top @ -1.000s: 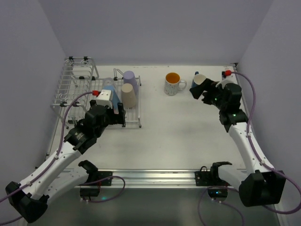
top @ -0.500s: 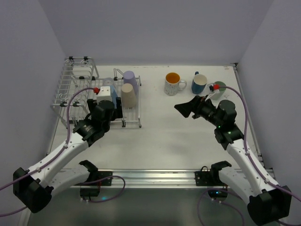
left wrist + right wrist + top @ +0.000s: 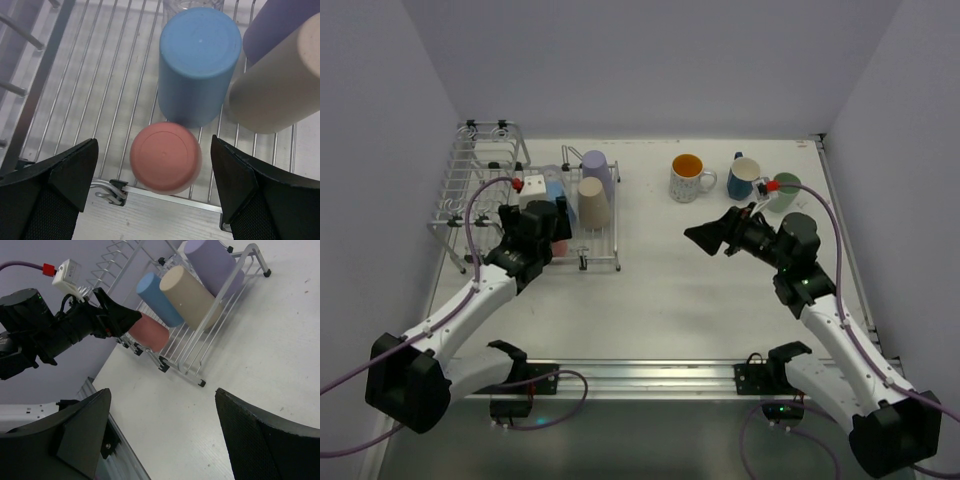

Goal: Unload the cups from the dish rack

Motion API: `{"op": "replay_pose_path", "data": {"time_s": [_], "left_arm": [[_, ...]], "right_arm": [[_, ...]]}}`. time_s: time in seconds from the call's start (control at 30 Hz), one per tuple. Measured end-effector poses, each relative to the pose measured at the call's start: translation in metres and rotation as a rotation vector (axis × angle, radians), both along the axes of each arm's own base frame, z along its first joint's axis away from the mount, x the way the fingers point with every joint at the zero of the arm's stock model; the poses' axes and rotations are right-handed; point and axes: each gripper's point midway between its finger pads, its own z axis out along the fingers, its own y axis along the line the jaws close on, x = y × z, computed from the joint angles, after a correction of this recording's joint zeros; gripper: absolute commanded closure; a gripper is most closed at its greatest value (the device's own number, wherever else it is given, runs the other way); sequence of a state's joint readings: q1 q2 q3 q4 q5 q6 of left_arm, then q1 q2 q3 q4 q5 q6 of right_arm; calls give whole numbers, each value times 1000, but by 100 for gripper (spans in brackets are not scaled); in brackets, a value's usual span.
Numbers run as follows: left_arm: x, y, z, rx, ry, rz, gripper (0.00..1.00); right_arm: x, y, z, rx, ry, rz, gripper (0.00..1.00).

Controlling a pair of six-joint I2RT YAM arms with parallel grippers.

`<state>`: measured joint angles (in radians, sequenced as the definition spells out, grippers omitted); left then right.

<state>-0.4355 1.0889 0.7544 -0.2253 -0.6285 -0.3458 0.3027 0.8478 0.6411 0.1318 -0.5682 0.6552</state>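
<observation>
The wire dish rack point(image 3: 470, 185) stands at the back left. A lilac cup point(image 3: 597, 170), a beige cup point(image 3: 591, 203) and a blue cup point(image 3: 553, 190) stand upside down in it. My left gripper point(image 3: 558, 222) hovers open over the rack's near edge. In the left wrist view it point(image 3: 154, 152) straddles a pink cup point(image 3: 166, 157) from above without touching it, with the blue cup point(image 3: 199, 65) just beyond. My right gripper point(image 3: 712, 238) is open and empty above the table. An orange-lined mug point(image 3: 689, 178), a dark blue mug point(image 3: 743, 178) and a mint cup point(image 3: 784, 192) stand on the table at the back right.
The rack's taller basket section point(image 3: 490, 150) rises at the far left. A clear glass point(image 3: 192, 4) stands behind the blue cup. In the right wrist view the rack point(image 3: 235, 275) and the left gripper point(image 3: 120, 317) lie across bare table point(image 3: 210, 405). Walls close in on three sides.
My right gripper drew back from beside the dark blue mug at the back right toward the table's middle. My left gripper moved farther over the rack, above the pink cup.
</observation>
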Motion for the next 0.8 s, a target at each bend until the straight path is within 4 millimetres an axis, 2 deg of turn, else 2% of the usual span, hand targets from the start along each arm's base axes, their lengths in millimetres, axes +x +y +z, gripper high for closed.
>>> {"op": "replay_pose_path", "data": {"time_s": [0.1, 0.33, 0.43, 0.53, 0.6, 0.8], "left_arm": [[4, -3, -10, -7, 18, -16, 3], [8, -14, -31, -27, 50, -61, 19], [8, -16, -34, -32, 58, -65, 33], [6, -19, -32, -45, 53, -80, 39], [1, -24, -21, -62, 28, -102, 40], [-23, -42, 55, -201, -162, -227, 41]], "right_arm": [[0, 2, -2, -1, 5, 7, 13], [1, 5, -5, -5, 16, 14, 13], [0, 5, -5, -5, 15, 16, 13], [0, 6, -5, -5, 15, 19, 13], [0, 7, -5, -2, 15, 22, 13], [-3, 18, -6, 22, 46, 53, 13]]}}
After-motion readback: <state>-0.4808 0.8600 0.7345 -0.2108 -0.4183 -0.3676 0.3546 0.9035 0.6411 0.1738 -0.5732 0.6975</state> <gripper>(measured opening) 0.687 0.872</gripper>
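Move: The pink cup, standing mouth-down at the front of the rack, has its middle about 3 cm ahead of the open left hand, 2 cm right and 6 cm below. The blue cup stands right behind it, some 7 cm farther out than the pink one and 2 cm to its right; the beige cup is about 10 cm ahead of the left hand and 11 cm right. From the right hand the pink cup lies roughly 32 cm left, 3 cm ahead and 15 cm lower. The pink cup's upturned end is straddled as the left hand sinks about 3 cm with a slight drift right; the open fingers close and pinch its sides. With that grip kept, the hand turns upward and lifts the cup some 9 cm, increasingly fast, drawing it back and right, away from the blue cup, while the wrist swings about 10 degrees clockwise and the fingertips tip up. ##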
